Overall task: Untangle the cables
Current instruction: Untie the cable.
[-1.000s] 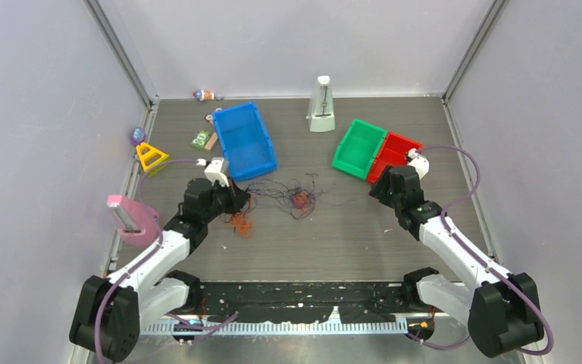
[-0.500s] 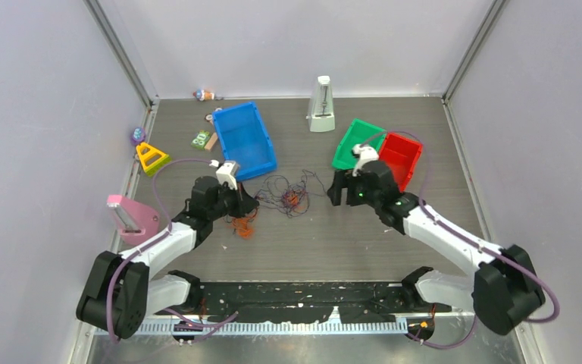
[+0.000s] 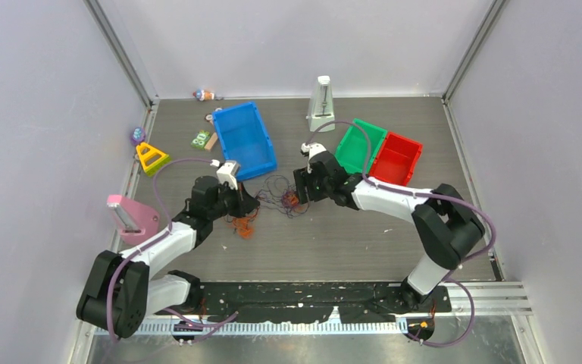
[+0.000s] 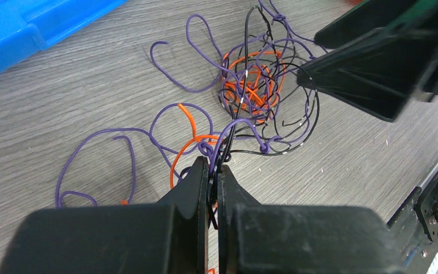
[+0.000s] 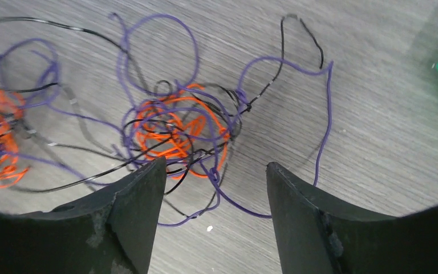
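The cables [image 3: 292, 199] are thin purple, orange and black strands in a knotted clump at the table's middle, with loose loops around it. A smaller orange bunch [image 3: 242, 225] lies under the left arm. My left gripper [image 3: 251, 205] is left of the clump. In the left wrist view that left gripper [image 4: 213, 168] is shut on purple and black strands that lead up to the clump [image 4: 254, 85]. My right gripper [image 3: 301, 189] stands at the clump's right side. In its own view the right gripper [image 5: 217, 165] is open, the clump [image 5: 177, 128] just ahead, a purple strand between the fingers.
A blue bin [image 3: 244, 140] stands behind the left gripper. Green bin [image 3: 360, 146] and red bin [image 3: 396, 158] sit behind the right arm. A white metronome [image 3: 321, 105] is at the back. A yellow triangle [image 3: 151, 157] and a pink object [image 3: 131, 218] line the left edge.
The right arm has swung left from the red bin to the clump, its jaws now open. The left gripper shifted slightly right earlier and still grips the strands.
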`<act>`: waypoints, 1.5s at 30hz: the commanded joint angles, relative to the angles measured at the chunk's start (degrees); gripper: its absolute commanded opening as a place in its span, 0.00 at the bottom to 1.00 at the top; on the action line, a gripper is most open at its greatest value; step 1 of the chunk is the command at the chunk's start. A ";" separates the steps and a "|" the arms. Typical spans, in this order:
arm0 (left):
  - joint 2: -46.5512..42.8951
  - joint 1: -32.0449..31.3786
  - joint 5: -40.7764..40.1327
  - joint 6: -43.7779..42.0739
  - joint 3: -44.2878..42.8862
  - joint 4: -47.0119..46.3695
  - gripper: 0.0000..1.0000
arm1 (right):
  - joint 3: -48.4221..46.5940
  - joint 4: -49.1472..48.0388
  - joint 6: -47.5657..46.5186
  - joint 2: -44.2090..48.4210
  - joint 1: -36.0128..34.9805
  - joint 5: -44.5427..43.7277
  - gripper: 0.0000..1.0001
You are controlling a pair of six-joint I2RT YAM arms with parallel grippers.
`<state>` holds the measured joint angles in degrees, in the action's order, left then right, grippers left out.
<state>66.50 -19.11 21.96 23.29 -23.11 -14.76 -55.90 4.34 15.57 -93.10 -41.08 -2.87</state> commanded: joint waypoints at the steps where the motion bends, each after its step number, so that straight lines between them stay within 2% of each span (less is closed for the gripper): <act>1: -0.03 0.22 0.20 -1.12 -2.11 -1.99 0.00 | -0.58 -0.87 2.30 -2.86 -0.23 -5.67 0.64; 2: -0.14 0.22 -0.01 -1.00 -2.01 -1.84 0.00 | 0.10 -0.98 2.63 -3.04 -0.23 -6.10 0.60; 4: -0.70 0.22 -1.05 -1.05 -1.89 -1.42 0.00 | 1.38 -1.19 2.97 -2.84 -0.16 -7.93 0.47; 5: -1.30 0.22 -2.12 -1.11 -1.81 -0.64 0.00 | 2.45 -1.27 3.30 -2.08 0.01 -9.67 0.35; 6: -2.38 0.22 -4.31 -1.14 -1.60 0.07 0.00 | 3.16 -1.22 3.62 -1.64 0.20 -10.56 0.29; 7: -3.40 0.22 -5.86 -1.14 -1.23 0.83 0.00 | 4.66 -1.08 4.54 -0.48 1.04 -12.11 0.20; 9: -6.07 0.28 -11.05 -1.09 -0.37 2.06 0.00 | 7.79 -1.33 6.62 1.83 3.57 -12.96 0.09; 13: -12.56 0.31 -20.08 -0.70 2.77 2.86 0.00 | 16.31 -3.74 10.08 8.11 12.78 -9.84 0.06; 16: -17.35 0.38 -32.04 1.20 4.75 5.60 0.00 | 21.61 -5.95 12.19 14.45 20.56 -10.65 0.06; 18: -20.32 0.60 -41.36 3.69 5.17 9.37 0.00 | 24.61 -6.86 13.98 18.42 23.69 -10.71 0.05; 20: -23.18 0.66 -46.04 4.99 6.19 10.57 0.00 | 26.64 -6.98 14.72 22.13 24.37 -13.89 0.06; 24: -26.25 0.66 -43.93 5.20 9.45 5.87 0.00 | 29.57 -8.29 14.63 27.32 24.47 -17.30 0.05; 33: -17.64 0.66 -17.48 -1.76 6.64 -2.41 0.02 | 32.84 -17.37 9.33 28.29 24.42 -4.30 0.06; 35: -15.51 0.66 -14.12 -1.84 5.68 -2.55 0.10 | 34.02 -20.50 8.03 28.77 24.34 -0.23 0.05; 37: -15.82 -0.15 -13.18 -1.89 3.18 1.43 0.42 | 35.16 -22.79 7.26 29.29 24.12 3.52 0.05; 38: -16.91 -1.49 -15.94 -2.29 1.77 4.99 0.55 | 35.25 -23.23 7.01 29.42 23.72 4.97 0.05; 40: -20.13 -4.99 -24.19 -4.44 -1.30 11.40 0.71 | 35.23 -24.42 6.16 29.63 22.82 6.11 0.07; 42: -22.39 -7.38 -29.13 -5.90 -4.26 15.80 0.81 | 34.95 -24.87 5.27 29.68 21.47 6.87 0.08; 45: -21.27 -7.68 -28.71 -6.23 -9.01 19.69 0.89 | 33.33 -24.38 4.39 29.76 18.99 6.86 0.08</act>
<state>45.65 -25.78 -2.00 19.68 -25.10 -1.48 -20.67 -15.99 22.61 -65.10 -19.31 1.26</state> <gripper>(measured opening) 0.848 0.081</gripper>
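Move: The tangled cables lie just under the open right hand, their middle about 3 cm to its left, 1 cm ahead and 6 cm below, with a purple strand running between its fingers. The blue bin is some 15 cm left and 17 cm ahead of this hand. The left hand still pinches black and purple strands; from it the tangled cables lie about 7 cm right, 4 cm ahead and 5 cm below, and the orange bundle 4 cm left, 5 cm back and 5 cm below. The right hand sinks about 4 cm at the near edge of the tangled cables while closing, pinches a purple strand, and pulls it off to the right by some 20 cm, turning clockwise, before easing back left a few centimetres with its grip kept. Meanwhile the left hand, holding its strands, rises slightly and draws about 10 cm left, away from the tangled cables, turning some 30 degrees counter-clockwise; then it comes back right and a little down, opens wide to let the strands go, and lifts about 5 cm clear. ##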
